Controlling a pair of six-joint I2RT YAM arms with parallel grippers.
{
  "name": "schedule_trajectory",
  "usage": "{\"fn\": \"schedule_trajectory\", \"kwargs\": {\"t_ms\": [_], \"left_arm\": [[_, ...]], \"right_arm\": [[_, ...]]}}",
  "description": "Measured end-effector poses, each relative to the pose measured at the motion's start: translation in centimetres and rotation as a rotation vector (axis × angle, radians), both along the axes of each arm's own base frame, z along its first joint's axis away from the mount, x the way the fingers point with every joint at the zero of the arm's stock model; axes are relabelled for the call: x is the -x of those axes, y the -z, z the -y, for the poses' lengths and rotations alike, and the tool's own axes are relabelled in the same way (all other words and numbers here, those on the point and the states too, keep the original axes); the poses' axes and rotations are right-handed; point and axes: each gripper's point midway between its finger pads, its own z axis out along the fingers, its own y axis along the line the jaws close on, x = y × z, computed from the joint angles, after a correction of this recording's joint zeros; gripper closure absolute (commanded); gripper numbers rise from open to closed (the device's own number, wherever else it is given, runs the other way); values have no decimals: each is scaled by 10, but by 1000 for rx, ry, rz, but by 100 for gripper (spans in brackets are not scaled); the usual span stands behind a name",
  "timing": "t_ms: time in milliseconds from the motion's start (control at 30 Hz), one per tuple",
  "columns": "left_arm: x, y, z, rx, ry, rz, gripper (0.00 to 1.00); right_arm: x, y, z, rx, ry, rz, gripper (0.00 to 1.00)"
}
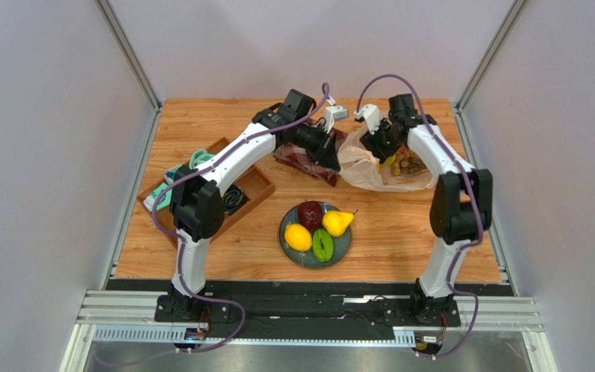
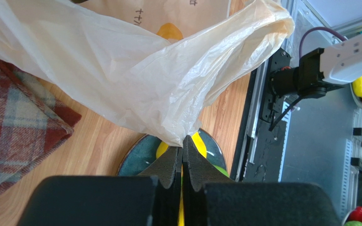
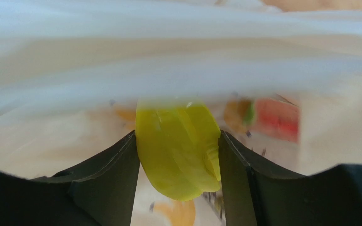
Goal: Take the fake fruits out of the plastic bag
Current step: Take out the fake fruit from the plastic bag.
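Note:
The plastic bag (image 1: 366, 169) lies at the back right of the table, and a tan grape bunch (image 1: 408, 163) shows through it. My left gripper (image 2: 184, 141) is shut on a pinched edge of the plastic bag (image 2: 135, 70) and holds it up. Inside the bag, my right gripper (image 3: 178, 136) has both fingers against a yellow-green fruit (image 3: 178, 155); a red piece (image 3: 277, 117) lies blurred behind. On the blue-grey plate (image 1: 287, 223) rest a dark red fruit (image 1: 310, 213), a yellow pear (image 1: 337, 222), a lemon (image 1: 298, 237) and a green piece (image 1: 323, 245).
A red plaid cloth (image 1: 304, 161) lies under my left gripper, left of the bag. A wooden tray (image 1: 260, 186) with coiled black and teal items sits at the left. Metal rails border the table on both sides.

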Motion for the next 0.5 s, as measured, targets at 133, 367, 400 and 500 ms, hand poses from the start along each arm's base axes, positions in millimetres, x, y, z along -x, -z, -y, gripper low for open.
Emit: {"fn": "schedule_trajectory", "kwargs": {"t_ms": [133, 367, 400, 500], "left_arm": [[-3, 2, 3, 3, -6, -10, 100], [-11, 3, 6, 17, -25, -38, 100], [-13, 2, 6, 18, -29, -40, 100], [-19, -1, 4, 23, -53, -45, 100]], "right_arm": [[28, -87, -5, -89, 26, 120, 64], [104, -170, -14, -212, 7, 186, 61], [118, -168, -16, -219, -3, 163, 61], [155, -163, -26, -219, -51, 91, 57]]}}
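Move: My right fingers already grip the yellow-green fruit inside the bag. The plate it is bound for lies about 17 cm back, 20 cm to the left and 8 cm lower; the pear on the plate is some 13 cm back and 14 cm left. The grapes stay in the bag, about 4 cm ahead and 7 cm right. From my left hand, which pinches the bag's rim, the plate is roughly 4 cm back, 7 cm left and 19 cm below. I pull the yellow-green fruit fast up out of the bag with my right hand, rising some 16 cm while starting back. Then I level off and swing it back towards the plate, about 15 cm in all, the hand's left side tipping up slightly and the grip kept. My left hand keeps its pinch on the rim, easing about 2 cm forward. ##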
